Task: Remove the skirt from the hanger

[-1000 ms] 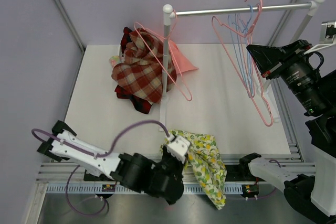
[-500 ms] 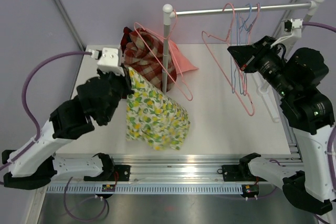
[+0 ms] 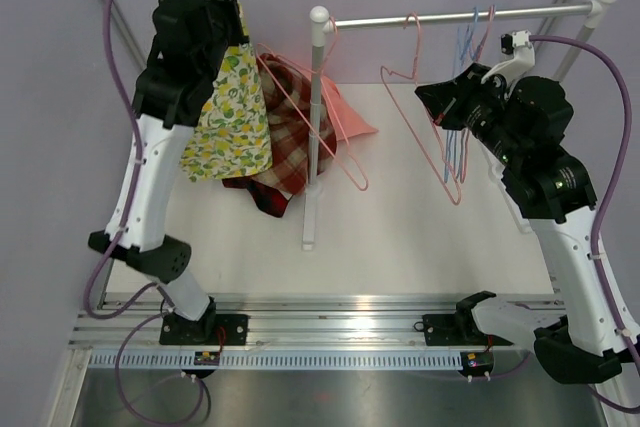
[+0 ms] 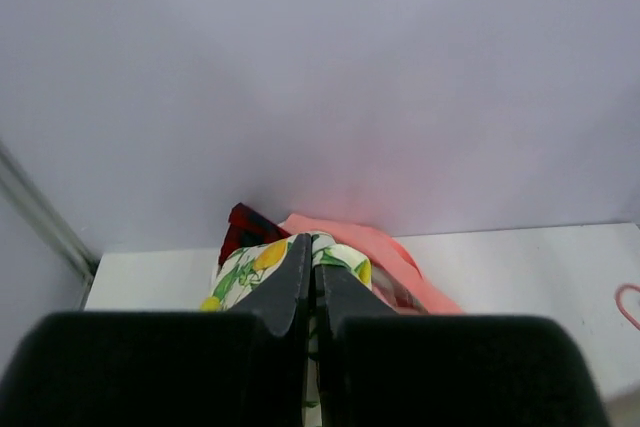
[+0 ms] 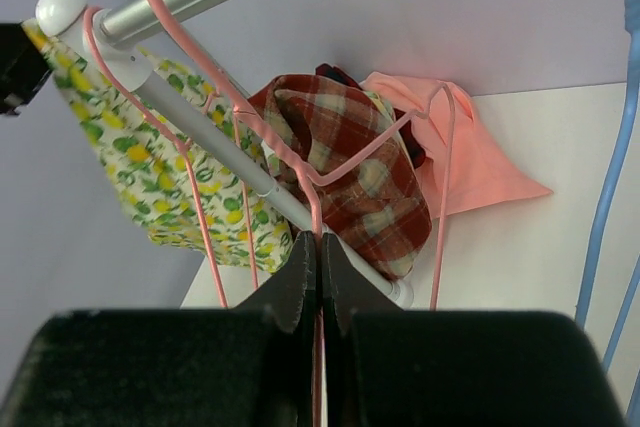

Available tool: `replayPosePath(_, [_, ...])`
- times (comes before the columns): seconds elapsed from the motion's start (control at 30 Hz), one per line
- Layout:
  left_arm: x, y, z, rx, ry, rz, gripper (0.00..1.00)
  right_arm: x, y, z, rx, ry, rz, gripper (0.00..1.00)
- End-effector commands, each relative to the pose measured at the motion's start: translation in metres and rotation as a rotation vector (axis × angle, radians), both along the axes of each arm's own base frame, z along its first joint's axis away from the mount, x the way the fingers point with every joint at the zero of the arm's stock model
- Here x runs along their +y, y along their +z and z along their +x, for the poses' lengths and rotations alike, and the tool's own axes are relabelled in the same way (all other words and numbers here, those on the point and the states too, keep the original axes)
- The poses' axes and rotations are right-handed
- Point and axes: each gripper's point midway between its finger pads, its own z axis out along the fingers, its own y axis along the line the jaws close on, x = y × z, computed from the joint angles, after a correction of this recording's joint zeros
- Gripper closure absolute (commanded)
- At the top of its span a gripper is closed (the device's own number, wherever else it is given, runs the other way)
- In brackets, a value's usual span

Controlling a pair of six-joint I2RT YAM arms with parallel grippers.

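The skirt [image 3: 232, 112], white with a lemon print, hangs free from my left gripper [image 3: 231, 35], which is shut on its top edge high above the table's back left corner. In the left wrist view the cloth [image 4: 345, 262] bulges on both sides of the closed fingertips of the left gripper [image 4: 313, 267]. My right gripper [image 3: 428, 97] is shut on the wire of a bare pink hanger [image 3: 421, 142] whose hook sits on the rail. The right wrist view shows the right gripper [image 5: 320, 247] pinching that hanger [image 5: 316, 209], with the skirt [image 5: 150, 167] far behind it.
A red plaid garment [image 3: 285, 147] and a pink cloth [image 3: 345, 112] lie heaped at the back, under the skirt. The rack's upright post [image 3: 315, 127] carries another pink hanger [image 3: 340, 162]. Blue hangers [image 3: 462, 47] hang on the rail [image 3: 450, 18] beside my right gripper.
My left arm swung from the table's front edge up to the back left, carrying the skirt. My right arm moved left along the rail with the pink hanger.
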Motion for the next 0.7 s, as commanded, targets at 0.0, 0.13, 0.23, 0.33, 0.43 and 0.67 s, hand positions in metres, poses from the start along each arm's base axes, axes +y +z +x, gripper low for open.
replayPosePath(0.0, [-0.004,0.020,0.029,-0.059,-0.107,-0.073,1.00,-0.001,0.008,0.008,-0.063,-0.021,-0.007,1.00])
replayPosePath(0.13, [-0.015,-0.026,0.083,0.006,-0.112,-0.089,1.00,-0.002,-0.009,0.017,-0.039,-0.045,-0.016,1.00])
replayPosePath(0.23, [-0.018,-0.064,0.106,0.058,-0.093,-0.104,1.00,0.000,-0.015,0.021,-0.022,-0.050,-0.005,1.00])
replayPosePath(0.33, [-0.016,-0.096,0.120,0.112,-0.068,-0.133,1.00,0.001,-0.019,0.024,-0.013,-0.051,0.009,1.00])
replayPosePath(0.43, [-0.015,-0.136,0.129,0.186,-0.065,-0.148,0.99,0.002,-0.017,0.023,-0.015,-0.043,0.019,1.00])
replayPosePath(0.67, [-0.009,-0.210,0.134,0.387,-0.070,-0.183,0.01,0.004,0.009,-0.005,-0.041,0.021,0.052,1.00])
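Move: The left gripper, already holding the lemon-print skirt, is taken to the clothes pile, about 10 cm ahead of it, level sideways and roughly 42 cm below. The pink shirt sits some 18 cm to the gripper's right and 12 ahead, also far below; the rack post's top is 12 cm right and 6 back, about level. For the right gripper, holding a bare pink hanger, the rail is about 5 cm ahead and 8 above, with blue hangers some 9 cm right of the gripper. Bring the left gripper down about 20 cm and forward some 13 cm over the clothes pile, forward first and then mostly down, tipping the fingers about 20 degrees downward; near the bottom, open them wide to let go of the skirt. Meanwhile, keep the right gripper shut on the pink hanger and lower it about 4 cm, easing slightly forward at the rail. ##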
